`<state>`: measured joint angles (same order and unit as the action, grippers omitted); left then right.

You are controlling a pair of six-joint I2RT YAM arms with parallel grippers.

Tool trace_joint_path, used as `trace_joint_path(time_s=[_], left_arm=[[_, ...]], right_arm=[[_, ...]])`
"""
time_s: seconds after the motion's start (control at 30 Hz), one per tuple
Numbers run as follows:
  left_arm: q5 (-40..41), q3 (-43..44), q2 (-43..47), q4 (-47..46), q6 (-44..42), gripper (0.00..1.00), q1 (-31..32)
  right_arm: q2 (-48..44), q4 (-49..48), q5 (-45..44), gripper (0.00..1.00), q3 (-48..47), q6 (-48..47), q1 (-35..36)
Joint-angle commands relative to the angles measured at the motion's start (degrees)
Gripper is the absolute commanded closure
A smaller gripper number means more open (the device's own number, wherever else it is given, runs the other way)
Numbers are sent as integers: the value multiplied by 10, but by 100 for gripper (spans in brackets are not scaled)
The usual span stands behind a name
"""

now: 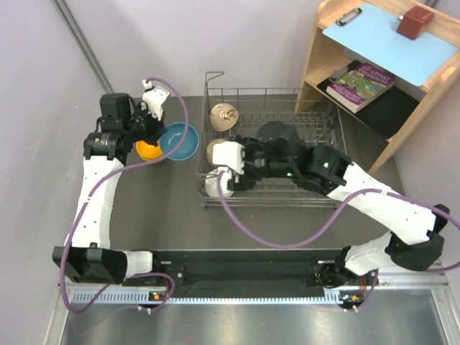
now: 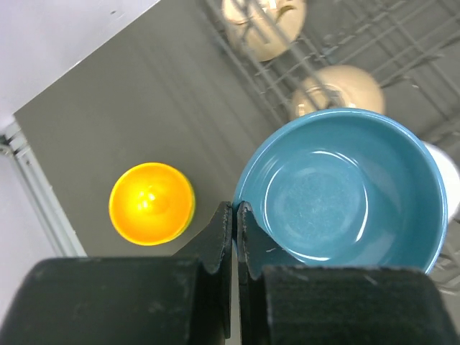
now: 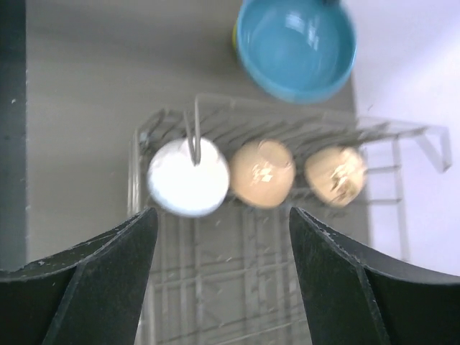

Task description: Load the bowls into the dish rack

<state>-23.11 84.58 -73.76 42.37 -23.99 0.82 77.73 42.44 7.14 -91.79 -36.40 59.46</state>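
Observation:
My left gripper (image 2: 235,208) is shut on the near rim of the blue bowl (image 2: 345,190), holding it just left of the dish rack (image 1: 269,92). An orange bowl (image 2: 151,203) with a yellow-green outside sits on the table beside it. Along the rack's left end stand two beige bowls (image 3: 262,172) (image 3: 334,175) and a white bowl (image 3: 188,176). My right gripper (image 3: 223,215) hangs open over the rack floor a little short of that row, with nothing between its fingers. In the top view the blue bowl (image 1: 180,140) hangs at the left gripper (image 1: 159,136), and the right gripper (image 1: 228,172) is above the rack's left part.
A wooden shelf unit (image 1: 381,65) with a book and a clipboard stands at the back right, past the rack. The rack's tall wire wall (image 2: 251,79) runs between the blue bowl and the racked bowls. Purple cables loop from both arms over the table.

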Motion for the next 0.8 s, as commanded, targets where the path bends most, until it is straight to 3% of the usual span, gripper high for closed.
trace_joint_path(time_s=[0.0,0.23,0.77], left_arm=[[5,40,15,29,-4,100,18],[11,27,42,50,-9,100,34],[25,-68,123,87,-37,100,42]], right_arm=[[54,20,-96,27,-78,-78,66],[130,-30,-200,26,-94,-143,182],[253,-46,-214,27,-183,-150,203]])
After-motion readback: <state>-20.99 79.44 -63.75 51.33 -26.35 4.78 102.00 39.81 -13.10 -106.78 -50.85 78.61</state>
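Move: The blue bowl, pinched at its rim by the left fingers, lies about 12 cm ahead of the open right gripper, 15 cm to its left and 5 cm lower. From that gripper, the white bowl in the rack is some 8 cm ahead, 5 cm left and 20 cm below, the middle tan bowl 10 cm beyond the white one. From the left hand, the right gripper is roughly 14 cm back and 20 cm right, 3 cm higher; the yellow bowls are 7 cm ahead, 10 cm left, 21 cm down. Swing the open right gripper about 13 cm left, off the rack's near-left corner, sinking and drawing back slightly as the wrist rolls some 25 degrees, so it comes in on the near side of the blue bowl. Meanwhile keep the left pinch on the rim and bring the bowl back about 6 cm towards the right gripper. ##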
